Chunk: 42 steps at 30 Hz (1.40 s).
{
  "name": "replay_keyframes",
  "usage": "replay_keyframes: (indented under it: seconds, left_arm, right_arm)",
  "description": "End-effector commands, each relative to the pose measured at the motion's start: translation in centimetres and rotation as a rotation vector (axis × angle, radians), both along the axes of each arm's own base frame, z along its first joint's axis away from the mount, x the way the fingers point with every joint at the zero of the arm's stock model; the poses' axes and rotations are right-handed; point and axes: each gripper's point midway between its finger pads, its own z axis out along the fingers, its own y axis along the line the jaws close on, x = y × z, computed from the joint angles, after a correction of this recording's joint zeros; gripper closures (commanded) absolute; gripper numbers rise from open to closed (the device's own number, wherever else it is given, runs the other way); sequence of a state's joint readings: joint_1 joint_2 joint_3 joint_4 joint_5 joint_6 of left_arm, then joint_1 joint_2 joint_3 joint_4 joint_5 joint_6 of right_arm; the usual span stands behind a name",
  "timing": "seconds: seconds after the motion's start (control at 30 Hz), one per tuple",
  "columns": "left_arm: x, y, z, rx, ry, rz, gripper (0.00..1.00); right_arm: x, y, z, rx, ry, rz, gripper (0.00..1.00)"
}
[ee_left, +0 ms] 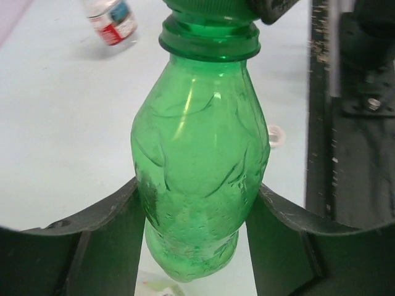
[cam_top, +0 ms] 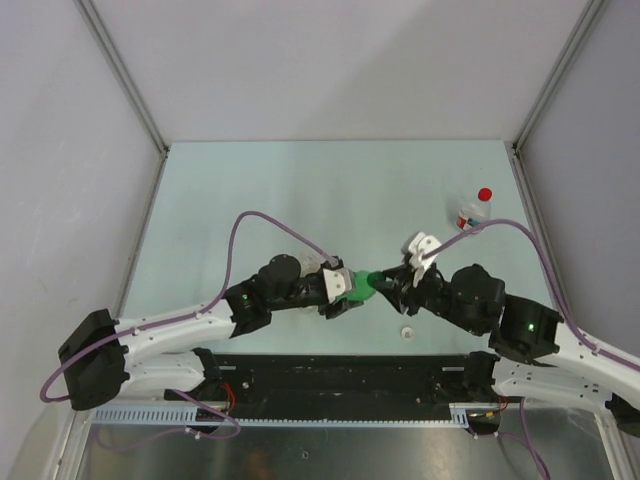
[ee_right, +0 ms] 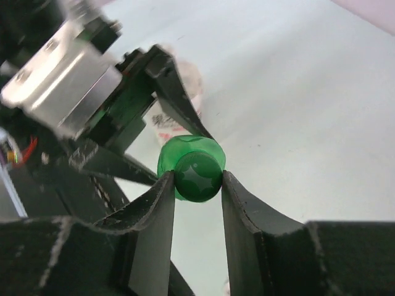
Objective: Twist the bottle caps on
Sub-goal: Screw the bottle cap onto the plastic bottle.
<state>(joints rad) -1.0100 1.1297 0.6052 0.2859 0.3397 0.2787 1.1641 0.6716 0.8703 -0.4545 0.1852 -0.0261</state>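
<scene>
My left gripper [cam_top: 343, 291] is shut on the body of the green bottle [ee_left: 200, 172] and holds it tilted, mouth end up, above the table. My right gripper [ee_right: 197, 183] is shut on the green cap [ee_right: 197, 177], which sits on the bottle's mouth. In the top view the two grippers meet nose to nose, the right gripper [cam_top: 390, 282] at the neck. The red cap [cam_top: 485, 194] sits on the small clear bottle [cam_top: 469, 214] at the back right. The white cap [cam_top: 407, 332] lies loose on the table below the right gripper; it also shows in the left wrist view [ee_left: 276, 135].
Part of a clear labelled bottle [ee_right: 165, 120] shows behind the left gripper's fingers. The small red-labelled bottle [ee_left: 112, 22] lies beyond the green bottle. A black rail [cam_top: 340, 375] runs along the table's near edge. Grey walls close in the table at back and sides.
</scene>
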Motion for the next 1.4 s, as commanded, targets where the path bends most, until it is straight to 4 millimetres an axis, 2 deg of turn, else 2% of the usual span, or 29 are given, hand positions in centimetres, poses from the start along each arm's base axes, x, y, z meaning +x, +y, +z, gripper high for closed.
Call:
replay_keyframes:
  seconds: [0.0, 0.13, 0.3, 0.33, 0.37, 0.4, 0.43, 0.5, 0.63, 0.8, 1.0, 1.13, 1.27, 1.37]
  left_arm:
    - [5.8, -0.7, 10.1, -0.253, -0.108, 0.288, 1.00]
    - [7.2, -1.4, 10.4, -0.245, -0.127, 0.348, 1.00]
    - [8.4, -2.0, 10.6, -0.230, -0.160, 0.412, 1.00]
    - [8.8, -1.9, 10.5, -0.224, -0.165, 0.431, 1.00]
    - [9.2, -1.9, 10.3, -0.219, -0.167, 0.459, 1.00]
    - [9.6, -1.8, 10.3, -0.215, -0.169, 0.480, 1.00]
    - [10.0, -1.8, 10.0, -0.208, -0.169, 0.497, 1.00]
    - [10.2, -2.2, 9.7, -0.200, -0.164, 0.496, 1.00]
    - [9.8, -2.7, 8.9, -0.197, -0.138, 0.469, 1.00]
    - [9.5, -3.0, 7.4, -0.183, -0.100, 0.455, 1.00]
    - [9.0, -2.8, 6.4, -0.198, -0.032, 0.450, 1.00]
    - [8.1, -2.7, 6.8, -0.237, 0.012, 0.400, 1.00]
    - [7.1, -2.1, 7.4, -0.273, 0.038, 0.356, 1.00]
    - [6.2, -1.7, 8.0, -0.305, 0.058, 0.305, 1.00]
  right_arm:
    - [2.7, -0.8, -1.8, 0.177, 0.243, -0.357, 0.80]
    - [4.1, -0.6, -2.2, 0.320, 0.357, -0.533, 0.82]
    - [6.1, -1.6, -1.8, 0.546, 0.451, -0.769, 0.84]
    - [6.2, -1.7, -1.5, 0.585, 0.466, -0.785, 0.79]
    - [6.3, -1.5, -1.3, 0.610, 0.475, -0.785, 0.49]
    - [6.3, -1.4, -1.1, 0.626, 0.484, -0.786, 0.25]
    - [6.3, -1.2, -1.1, 0.638, 0.493, -0.788, 0.13]
    - [6.3, -0.9, -1.2, 0.635, 0.498, -0.784, 0.04]
    - [6.2, -0.6, -1.5, 0.612, 0.489, -0.775, 0.01]
    - [5.9, -0.9, 0.0, 0.601, 0.438, -0.718, 0.01]
    - [5.2, -2.7, 1.2, 0.579, 0.383, -0.675, 0.01]
    - [5.8, -5.3, 2.0, 0.649, 0.363, -0.761, 0.01]
    - [6.4, -7.3, 3.9, 0.651, 0.256, -0.766, 0.01]
    - [6.8, -6.7, 6.7, 0.660, 0.170, -0.641, 0.01]
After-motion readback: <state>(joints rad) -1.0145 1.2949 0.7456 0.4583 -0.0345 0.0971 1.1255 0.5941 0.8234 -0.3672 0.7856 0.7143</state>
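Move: Between the right fingertips sits the green cap, on the mouth of the plastic bottle; the bottle's middle is about 2 cm ahead, 5 cm left and 8 cm below. The white cap lies on the table some 5 cm back, 8 cm right and 22 cm below the right hand. From the left hand, gripping the bottle, the green cap is roughly 2 cm back, 6 cm right and 9 cm up; the white container stands about 2 cm ahead, 10 cm left and 6 cm below. Carrying cap and bottle forward together, the right hand goes about 6 cm while twisting the pinched cap some 50 degrees, clockwise looking along its fingers; then it opens wide, lets go and draws off to the right and up. The left hand keeps its grip on the bottle, swinging 25 degrees counter-clockwise over nearly 9 cm forward and rising about 4 cm. ##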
